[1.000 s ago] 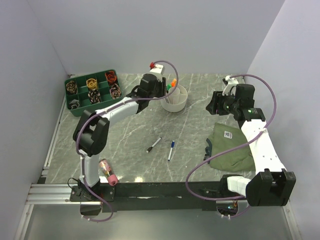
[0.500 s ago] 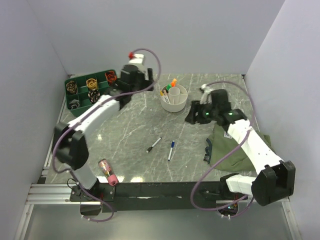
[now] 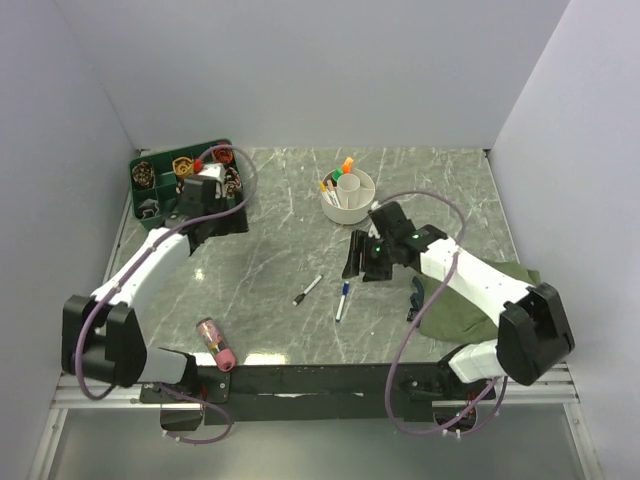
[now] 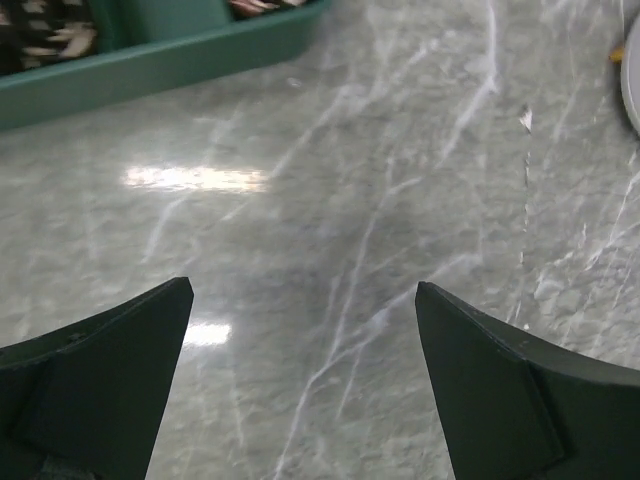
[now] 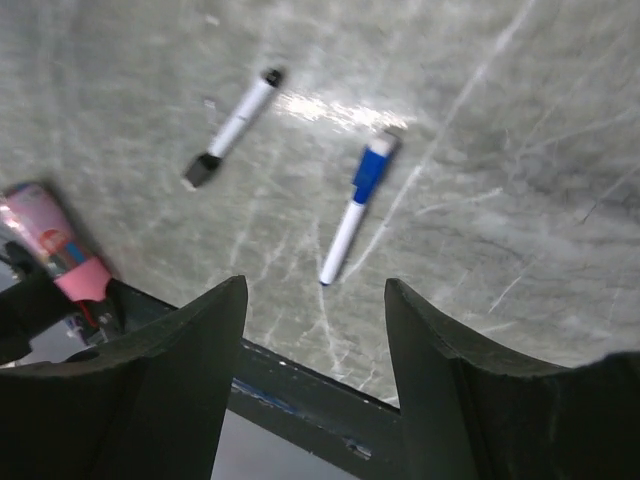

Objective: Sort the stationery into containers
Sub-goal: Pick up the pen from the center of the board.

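Observation:
The white round bowl (image 3: 348,208) stands at the back middle and holds several pens, among them an orange-capped (image 3: 347,163) and a green-capped one (image 3: 336,174). A white pen with a blue cap (image 3: 343,298) and a white pen with black ends (image 3: 308,289) lie loose at the table's middle. Both show in the right wrist view, the blue-capped pen (image 5: 358,210) and the black-ended pen (image 5: 232,128). A thick pink marker (image 3: 216,343) lies at the front left. My right gripper (image 3: 356,258) is open and empty above the blue-capped pen. My left gripper (image 3: 230,222) is open and empty over bare table.
The dark green tray (image 3: 165,205) with coiled bands sits at the back left, just beyond my left gripper (image 4: 302,290). The olive cloth pouch (image 3: 465,300) lies at the right front under my right arm. The table's front edge (image 5: 300,385) is close below my right gripper (image 5: 315,290).
My left arm swung left from the bowl to beside the green tray. My right arm moved from the back right to the middle, over the loose pens.

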Controlling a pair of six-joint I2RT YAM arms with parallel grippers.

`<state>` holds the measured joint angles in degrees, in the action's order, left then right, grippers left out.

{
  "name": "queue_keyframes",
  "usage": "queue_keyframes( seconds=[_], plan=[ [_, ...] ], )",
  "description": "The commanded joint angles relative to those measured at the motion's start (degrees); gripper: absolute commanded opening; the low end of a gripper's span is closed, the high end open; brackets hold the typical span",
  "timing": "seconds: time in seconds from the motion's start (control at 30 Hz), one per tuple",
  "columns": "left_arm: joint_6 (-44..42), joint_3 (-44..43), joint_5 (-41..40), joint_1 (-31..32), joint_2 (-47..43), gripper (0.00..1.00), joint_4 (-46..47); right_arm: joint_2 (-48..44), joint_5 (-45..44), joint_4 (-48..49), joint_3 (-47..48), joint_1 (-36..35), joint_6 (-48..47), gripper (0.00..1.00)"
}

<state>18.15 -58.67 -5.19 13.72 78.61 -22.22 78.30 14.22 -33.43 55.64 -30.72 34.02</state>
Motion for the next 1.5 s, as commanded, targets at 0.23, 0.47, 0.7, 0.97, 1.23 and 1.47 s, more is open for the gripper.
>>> queue_keyframes(
  seconds=[0.23,0.47,0.7,0.97,1.23,1.47],
  plan=[
    [2.7,2.3,3.4,-8.9,-12.3,0.99,1.6,9.2,-3.8,3.4,-2.5,-1.8,5.0,0.56],
    [3.8,4.7,4.7,-11.0,-14.6,0.99,2.5,14.6,-4.8,4.3,1.6,-3.8,5.2,0.56],
    [6.3,4.7,6.2,-13.3,-14.8,1.00,2.1,20.1,-6.2,3.8,5.0,-4.2,6.8,0.57],
    [7.2,3.6,6.5,-15.7,-14.3,1.00,1.3,25.4,-9.6,0.4,6.8,-5.8,7.5,0.44],
    [7.8,4.2,6.9,-17.1,-14.0,1.00,1.9,22.7,-13.4,-2.1,6.4,-6.8,5.5,0.10],
    [7.1,4.0,10.0,-17.2,-13.6,0.99,2.8,11.7,-12.5,0.9,16.8,-6.5,-6.1,0.00]
  ],
)
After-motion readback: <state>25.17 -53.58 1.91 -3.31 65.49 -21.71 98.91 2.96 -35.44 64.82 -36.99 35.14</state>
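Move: The blue-capped pen's middle lies some 11 cm below my right hand, about 2 cm back and 3 cm to its left; its cap points away from me. The black pen is roughly 1 cm ahead and 11 cm to the left of this hand, the white round container about 21 cm ahead and 2 cm left. From my left hand the blue-capped pen lies some 15 cm back, 28 cm to the right and 14 cm down. I drop my right hand about 10 cm onto the pen's blue cap end, easing back first, then forward and a little left, tilting my fingers steeper. Low over the board I shut them, pinching the cap, then start up by some 2.5 cm. Meanwhile my empty left hand rises and swings about 8 cm left, fingers open. ##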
